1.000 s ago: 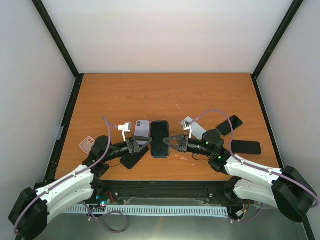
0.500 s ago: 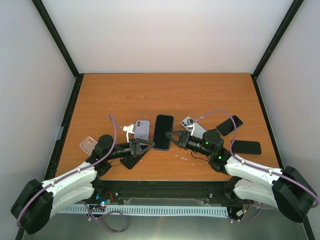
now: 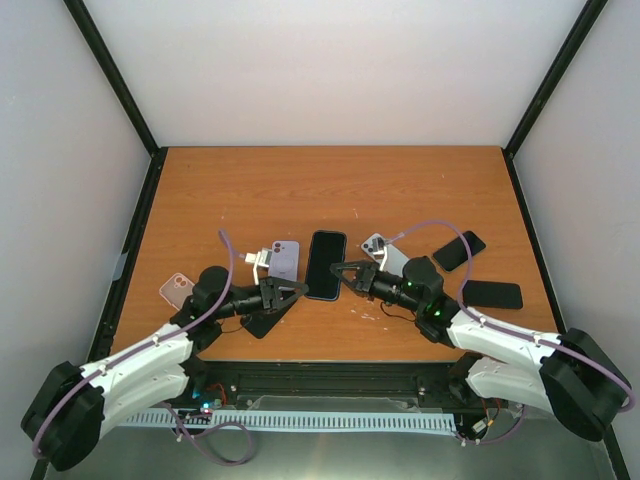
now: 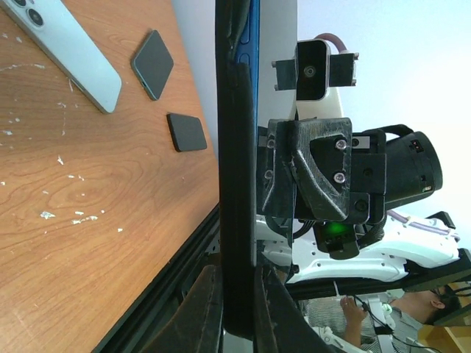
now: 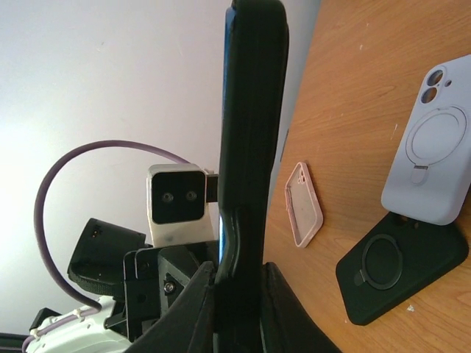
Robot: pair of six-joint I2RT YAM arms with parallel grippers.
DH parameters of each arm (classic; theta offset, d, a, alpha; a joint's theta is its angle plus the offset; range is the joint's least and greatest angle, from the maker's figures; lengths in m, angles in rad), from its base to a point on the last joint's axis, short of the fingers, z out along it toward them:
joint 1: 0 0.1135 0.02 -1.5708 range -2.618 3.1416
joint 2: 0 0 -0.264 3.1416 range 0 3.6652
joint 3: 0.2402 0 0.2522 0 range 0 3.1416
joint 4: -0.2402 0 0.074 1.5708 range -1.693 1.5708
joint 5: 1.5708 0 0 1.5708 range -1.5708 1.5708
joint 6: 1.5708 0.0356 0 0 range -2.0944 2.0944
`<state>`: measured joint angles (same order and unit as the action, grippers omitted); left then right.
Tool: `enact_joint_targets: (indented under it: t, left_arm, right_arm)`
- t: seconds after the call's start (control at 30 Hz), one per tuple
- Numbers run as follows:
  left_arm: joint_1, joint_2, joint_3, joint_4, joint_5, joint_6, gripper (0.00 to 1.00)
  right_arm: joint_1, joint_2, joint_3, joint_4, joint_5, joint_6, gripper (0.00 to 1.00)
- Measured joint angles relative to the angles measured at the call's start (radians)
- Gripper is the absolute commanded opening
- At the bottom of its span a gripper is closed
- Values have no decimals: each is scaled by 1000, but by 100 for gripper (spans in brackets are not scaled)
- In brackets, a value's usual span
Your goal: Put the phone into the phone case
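A black-screened phone [image 3: 326, 264] in a dark phone case lies tilted off the table at mid front, between both grippers. My left gripper [image 3: 299, 288] is shut on its near left corner. My right gripper [image 3: 341, 272] is shut on its right edge. The left wrist view has the phone [image 4: 237, 147] edge-on, black case rim against a silver-blue side, pinched at my left gripper [image 4: 237, 298]. From the right wrist the phone [image 5: 252, 132] also stands edge-on inside my right gripper [image 5: 240, 298], and a case rim bulges away just above the fingers.
A lilac ring case [image 3: 283, 260], a black ring case [image 3: 262, 321] and a clear pink case [image 3: 175, 290] lie on the left. A pale phone [image 3: 386, 254] and two dark phones [image 3: 459, 250] [image 3: 492, 294] lie on the right. Black frame posts stand at the table's edges.
The phone has shifted a little away from the arms and tilted. My left gripper has closed onto its near left corner. The right gripper stays shut on it.
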<state>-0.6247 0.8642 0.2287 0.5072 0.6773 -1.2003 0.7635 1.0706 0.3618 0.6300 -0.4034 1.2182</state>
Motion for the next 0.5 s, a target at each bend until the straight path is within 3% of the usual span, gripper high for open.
enact_joint_targets:
  t: [0.27,0.5]
  left_arm:
    - [-2,-32,5,-53,-18,19,43]
    - [-1,-77,25,-59,-67,53,47]
  right_arm:
    - [0,7,13,-26,-48,-46,11]
    - [0,6,13,-46,-166,-98,11]
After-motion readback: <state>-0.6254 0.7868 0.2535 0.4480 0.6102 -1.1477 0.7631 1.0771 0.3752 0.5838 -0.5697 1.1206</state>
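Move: From the left hand, shut on the near part of its left edge, the middle of the phone in its black case lies about 5 cm ahead and 4 cm right at the same height; from the right hand, about 1 cm ahead and 4 cm left. Some 18 cm below the left hand, the dark green case lies 9 cm left, level with it, and the lilac phone 13 cm ahead and 5 cm left. The white phone is 11 cm ahead, 13 cm right and 19 cm below the right hand. Opening its fingers to about half, the left hand lets go of the left edge of the cased phone and rises some 2 cm, staying right at that edge. The right hand keeps its pinch on the right edge, drawing the phone back about 2.5 cm and a little left past the left fingers while turning counter-clockwise some 10 degrees. ##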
